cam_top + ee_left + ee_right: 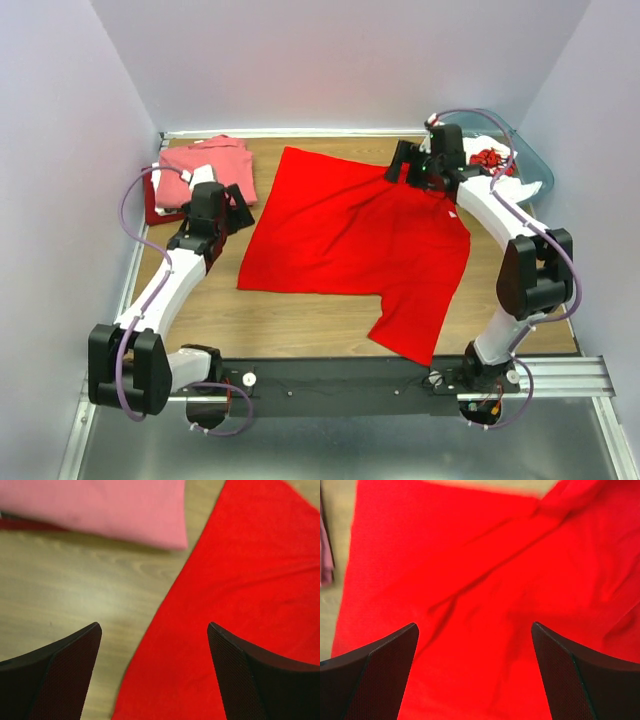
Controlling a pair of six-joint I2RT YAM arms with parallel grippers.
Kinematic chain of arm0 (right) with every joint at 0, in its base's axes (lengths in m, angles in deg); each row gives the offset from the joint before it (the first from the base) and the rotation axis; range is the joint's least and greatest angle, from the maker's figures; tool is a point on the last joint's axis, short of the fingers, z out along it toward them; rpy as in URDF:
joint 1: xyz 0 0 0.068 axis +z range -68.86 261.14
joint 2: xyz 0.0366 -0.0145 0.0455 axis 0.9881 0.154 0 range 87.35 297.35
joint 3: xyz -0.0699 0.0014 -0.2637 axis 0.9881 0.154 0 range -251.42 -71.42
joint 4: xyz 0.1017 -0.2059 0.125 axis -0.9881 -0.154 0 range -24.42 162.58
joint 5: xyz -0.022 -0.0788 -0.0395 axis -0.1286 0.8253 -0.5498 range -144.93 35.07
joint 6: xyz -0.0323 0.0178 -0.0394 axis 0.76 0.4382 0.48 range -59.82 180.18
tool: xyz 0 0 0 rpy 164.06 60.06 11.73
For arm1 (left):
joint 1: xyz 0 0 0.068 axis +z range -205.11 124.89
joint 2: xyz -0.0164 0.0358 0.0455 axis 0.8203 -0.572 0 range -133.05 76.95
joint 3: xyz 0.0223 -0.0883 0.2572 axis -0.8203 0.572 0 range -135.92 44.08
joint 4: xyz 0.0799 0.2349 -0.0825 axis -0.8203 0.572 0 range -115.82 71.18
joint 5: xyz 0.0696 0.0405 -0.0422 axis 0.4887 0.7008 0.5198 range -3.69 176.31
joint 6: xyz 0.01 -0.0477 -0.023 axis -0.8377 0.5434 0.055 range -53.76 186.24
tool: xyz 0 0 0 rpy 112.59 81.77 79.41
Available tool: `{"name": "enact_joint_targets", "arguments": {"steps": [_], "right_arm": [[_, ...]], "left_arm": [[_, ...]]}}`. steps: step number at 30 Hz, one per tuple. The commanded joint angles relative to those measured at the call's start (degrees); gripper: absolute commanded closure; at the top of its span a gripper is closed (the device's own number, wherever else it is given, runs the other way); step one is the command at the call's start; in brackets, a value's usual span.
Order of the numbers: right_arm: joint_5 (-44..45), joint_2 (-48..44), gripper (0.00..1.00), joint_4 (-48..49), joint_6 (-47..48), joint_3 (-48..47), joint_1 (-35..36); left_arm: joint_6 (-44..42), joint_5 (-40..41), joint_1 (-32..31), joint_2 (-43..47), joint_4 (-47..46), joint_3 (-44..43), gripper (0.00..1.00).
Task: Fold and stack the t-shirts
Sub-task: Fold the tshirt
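A bright red t-shirt (pixel 350 235) lies spread on the wooden table, one sleeve reaching toward the near edge. At the back left a folded salmon-pink t-shirt (pixel 210 165) rests on a darker red one (pixel 152 208). My left gripper (pixel 240 212) hovers open over the red shirt's left edge (pixel 210 580), the pink shirt (pixel 100 507) ahead of it. Over the shirt's far right part my right gripper (pixel 400 162) stands open above wrinkled red cloth (pixel 470 595). Neither holds anything.
A translucent teal bin (pixel 520 150) at the back right holds a white shirt with red print (pixel 490 158). Pale walls close in the table on three sides. A black rail (pixel 340 380) carries both arm bases at the near edge.
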Motion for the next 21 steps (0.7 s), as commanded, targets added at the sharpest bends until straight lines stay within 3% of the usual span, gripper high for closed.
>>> {"name": "enact_joint_targets", "arguments": {"steps": [1, 12, 21], "right_arm": [[1.6, -3.0, 0.0, 0.0, -3.2, 5.2, 2.6], [2.3, -2.9, 0.0, 2.3, -8.1, 14.8, 8.0], [3.7, 4.4, 0.0, 3.1, -9.7, 12.9, 11.9]], "left_arm": [[5.4, -0.4, -1.1, 1.7, 6.3, 3.5, 0.07], [11.6, 3.4, -7.5, -5.2, 16.3, 5.5, 0.06], [17.2, 5.2, -11.0, -3.9, 19.6, 6.4, 0.07]]}}
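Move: The red t-shirt lies spread out flat below both open grippers. Its near-left corner is some 16 cm back from the left hand, straight behind it and about 14 cm below, and the folded pink stack is about 12 cm ahead and 9 cm left. From the right hand, the shirt's middle lies roughly 14 cm back, 9 cm left and 16 cm below, its near sleeve notch about 27 cm back and 6 cm left, and the blue basket some 6 cm ahead and 24 cm right. Bring both open grippers down and back over the spread shirt, about 10 cm lower each. Draw the left one in towards the near-left corner, drifting a little right late on and tipping its fingers some 25 degrees further down. Swing the right one leftward too as it sinks, over the shirt's middle and towards the sleeve notch, tipping its fingers down more gently. ##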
